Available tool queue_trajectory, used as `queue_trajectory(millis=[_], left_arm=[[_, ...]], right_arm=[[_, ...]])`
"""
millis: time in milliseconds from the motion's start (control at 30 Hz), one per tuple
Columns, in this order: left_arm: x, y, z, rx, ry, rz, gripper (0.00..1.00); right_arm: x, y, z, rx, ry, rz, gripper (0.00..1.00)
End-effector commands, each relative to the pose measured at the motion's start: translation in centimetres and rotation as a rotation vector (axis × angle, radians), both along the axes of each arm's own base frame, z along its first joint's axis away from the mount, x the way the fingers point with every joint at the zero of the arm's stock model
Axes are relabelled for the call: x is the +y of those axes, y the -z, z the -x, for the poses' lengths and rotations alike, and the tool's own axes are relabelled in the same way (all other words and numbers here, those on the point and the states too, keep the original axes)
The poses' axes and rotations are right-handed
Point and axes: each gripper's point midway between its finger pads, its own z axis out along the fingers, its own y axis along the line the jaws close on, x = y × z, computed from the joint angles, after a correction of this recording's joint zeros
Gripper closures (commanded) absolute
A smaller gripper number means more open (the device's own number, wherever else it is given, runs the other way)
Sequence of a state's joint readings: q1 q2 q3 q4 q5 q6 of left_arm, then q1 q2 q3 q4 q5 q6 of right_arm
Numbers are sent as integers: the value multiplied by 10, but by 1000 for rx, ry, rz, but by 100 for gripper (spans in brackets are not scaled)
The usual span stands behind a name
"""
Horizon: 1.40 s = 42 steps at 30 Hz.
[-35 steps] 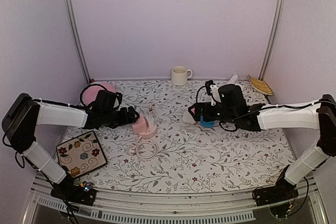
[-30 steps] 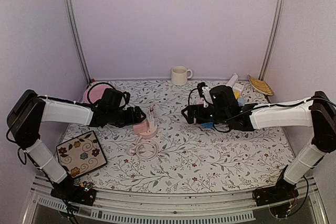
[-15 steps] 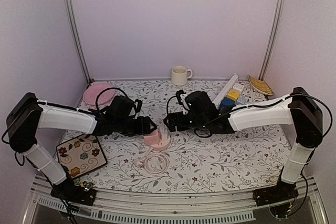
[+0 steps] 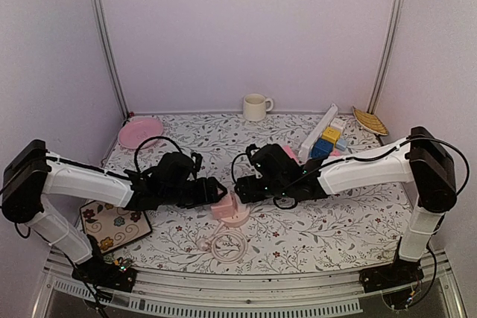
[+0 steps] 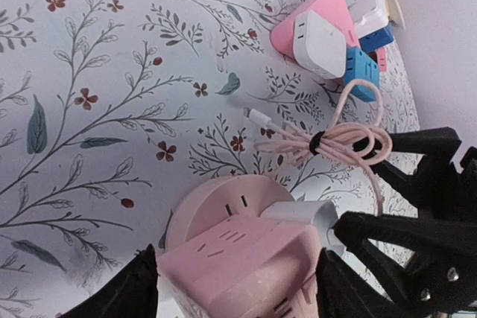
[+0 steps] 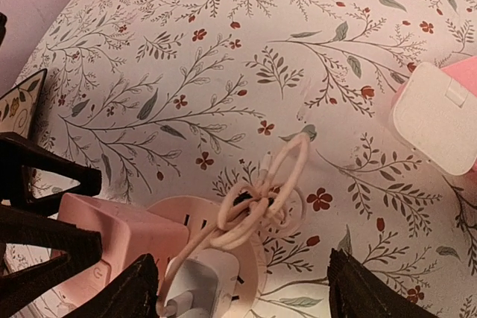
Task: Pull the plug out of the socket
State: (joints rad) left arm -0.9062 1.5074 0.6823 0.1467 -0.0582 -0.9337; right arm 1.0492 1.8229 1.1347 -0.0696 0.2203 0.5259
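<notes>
The pink socket [image 5: 246, 266] is a block on a round pink base [image 5: 216, 210], and it fills the gap between my left gripper's [image 5: 237, 294] fingers, which press on both its sides. A white plug [image 6: 212, 281] sits in the base beside the block. Its pale pink cable [image 6: 268, 195] is tied in a bundle that is up in the air above the table. My right gripper [image 6: 250, 296] straddles the plug with its jaws wide apart and a clear gap on the right side. From above, the socket [image 4: 228, 211] lies between the left gripper [image 4: 212, 193] and the right gripper [image 4: 241, 187].
A cable coil [image 4: 226, 245] lies just in front of the socket. A pink-and-white adapter [image 5: 317, 31] and blue blocks [image 4: 326, 144] lie behind the right arm. A mug [image 4: 256, 106], a pink plate [image 4: 140, 132], a floral tile [image 4: 113, 221] and a yellow dish [image 4: 370, 121] stand around the edges.
The left gripper has dragged the socket towards the near middle of the table. The right arm has swung left over to it, and its jaws have narrowed around the plug.
</notes>
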Motion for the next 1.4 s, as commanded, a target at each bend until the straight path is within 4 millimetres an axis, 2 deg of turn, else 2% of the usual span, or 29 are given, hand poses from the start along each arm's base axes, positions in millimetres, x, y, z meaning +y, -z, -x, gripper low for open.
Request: queue_trajectory(millis=[0,133,200,533,1067,1367], left_arm=[[12,-15,-3,-41,-65,2,27],[17,-20,-1,-57,-65,-10,27],[17,-19,1,-54,-57,-6,28],[19,-15,4,-66,-29,-25,33],[24,-36,0,-175,74,-67,29],[27,-9,13,-98,117,-58,30]], right_arm=[[5,-14,11,-25,27,31,22],[5,-4,19,-17,24,82,25],[12,-9,18,-17,27,77,28],[13,5,18,6,52,121,41],[30,28,29,40,-5,176,53],[28,34,38,46,-12,204,55]])
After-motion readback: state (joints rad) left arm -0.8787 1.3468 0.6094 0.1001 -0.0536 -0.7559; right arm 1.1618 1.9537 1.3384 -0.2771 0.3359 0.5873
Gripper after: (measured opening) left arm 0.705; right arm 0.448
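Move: The white plug is some 3 cm back, 4 cm left and 3 cm below the right hand. The pink block beside the plug is roughly 4 cm back and 8 cm left of that hand, and the cable bundle 2 cm ahead and 4 cm left. From the left hand, its open fingers still astride the pink block, the white plug lies about 1 cm back and 6 cm right. Right hand travels about 4 cm left and back, fingers narrowing around the white plug; left hand shifts left, up. ##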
